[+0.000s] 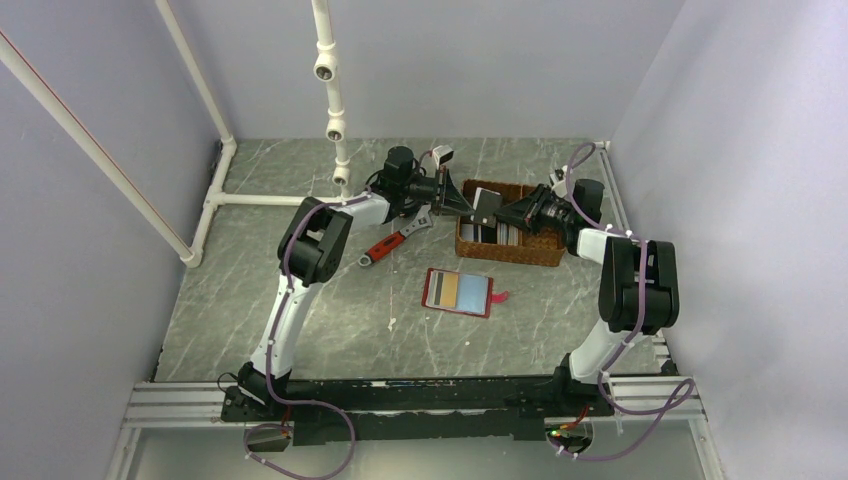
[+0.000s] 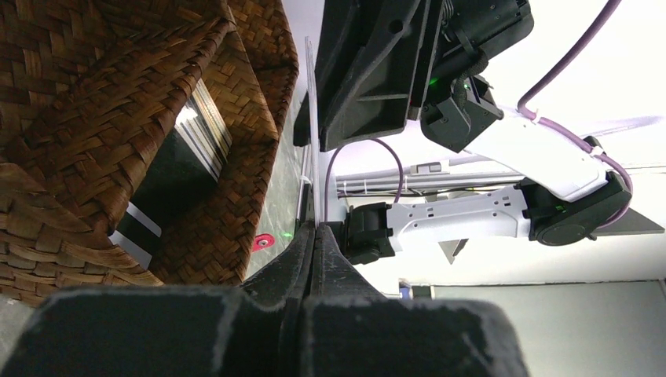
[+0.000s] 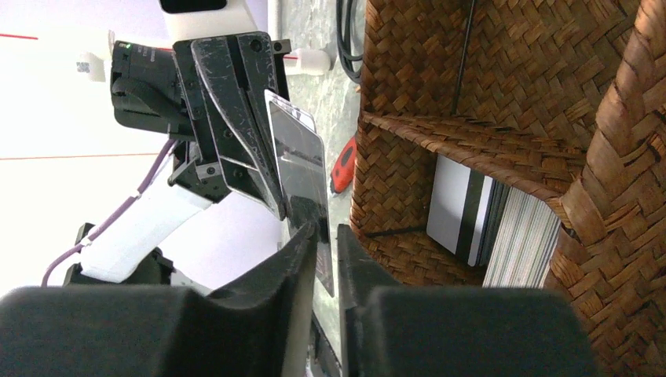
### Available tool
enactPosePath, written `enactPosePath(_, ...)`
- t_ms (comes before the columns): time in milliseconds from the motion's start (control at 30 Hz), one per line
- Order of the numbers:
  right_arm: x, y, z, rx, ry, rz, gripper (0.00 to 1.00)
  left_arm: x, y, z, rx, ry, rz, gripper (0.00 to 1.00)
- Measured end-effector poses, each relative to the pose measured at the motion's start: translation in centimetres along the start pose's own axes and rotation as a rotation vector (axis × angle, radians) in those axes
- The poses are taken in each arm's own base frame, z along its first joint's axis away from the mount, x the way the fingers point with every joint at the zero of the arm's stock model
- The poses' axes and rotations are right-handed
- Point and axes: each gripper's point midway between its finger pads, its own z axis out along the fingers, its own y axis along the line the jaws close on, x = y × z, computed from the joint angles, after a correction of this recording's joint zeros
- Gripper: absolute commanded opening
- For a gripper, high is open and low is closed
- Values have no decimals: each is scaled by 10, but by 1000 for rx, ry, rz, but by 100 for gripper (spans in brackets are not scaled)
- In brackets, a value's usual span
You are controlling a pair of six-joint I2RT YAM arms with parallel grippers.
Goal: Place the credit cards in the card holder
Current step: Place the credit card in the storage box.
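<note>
My left gripper (image 1: 462,200) (image 2: 316,229) is shut on a dark grey credit card (image 1: 487,205) (image 3: 300,173), held on edge above the wicker basket (image 1: 510,255); in the left wrist view it shows only as a thin edge (image 2: 312,118). My right gripper (image 1: 505,213) (image 3: 327,229) faces it, its jaws narrowly open around the card's lower corner, with a gap showing beside the card. The dark-red card holder (image 1: 430,288) lies open on the table, with a tan card (image 1: 448,290) and a blue-grey card (image 1: 472,292) in it and its red snap tab (image 1: 500,297) to the right.
The divided basket (image 3: 471,118) holds more cards standing on edge (image 3: 463,204). A red-handled wrench (image 1: 395,243) lies left of the basket. White pipes (image 1: 330,90) stand at the back, and grey walls close in both sides.
</note>
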Motion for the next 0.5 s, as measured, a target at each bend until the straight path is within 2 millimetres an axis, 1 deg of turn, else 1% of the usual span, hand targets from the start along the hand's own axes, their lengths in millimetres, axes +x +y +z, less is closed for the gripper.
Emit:
enactPosePath(100,-1,1,0,-3,-2,-1,0,0,0,0,0,0,-3,0)
enactPosePath(400,-2,0,0,7,-8,-5,0,-1,0,-1,-1,-2,-12,0)
enactPosePath(500,-4,1,-5,27,-39,-15,0,-3,1,-3,-3,-8,-12,0)
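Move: The credit card, still clamped in the left gripper with its middle about 3 cm to that hand's right and 1 cm ahead, lies some 3 cm left of the right hand point and 1 cm ahead, level with it. Counted from the right hand, the storage box's middle is about 4 cm right, 3 cm back and 9 cm below; the stored cards are 1 cm left, 5 cm back and 10 cm down. The open card holder lies 9 cm left, 20 cm back, 13 cm below. Hold the right gripper in place above the storage box and shut its fingers from about a quarter open, pinching the card near its right edge. Keep the left fingers closed on the card and that arm still; once gripped, start easing the right hand to the right, only about half a centimetre. ##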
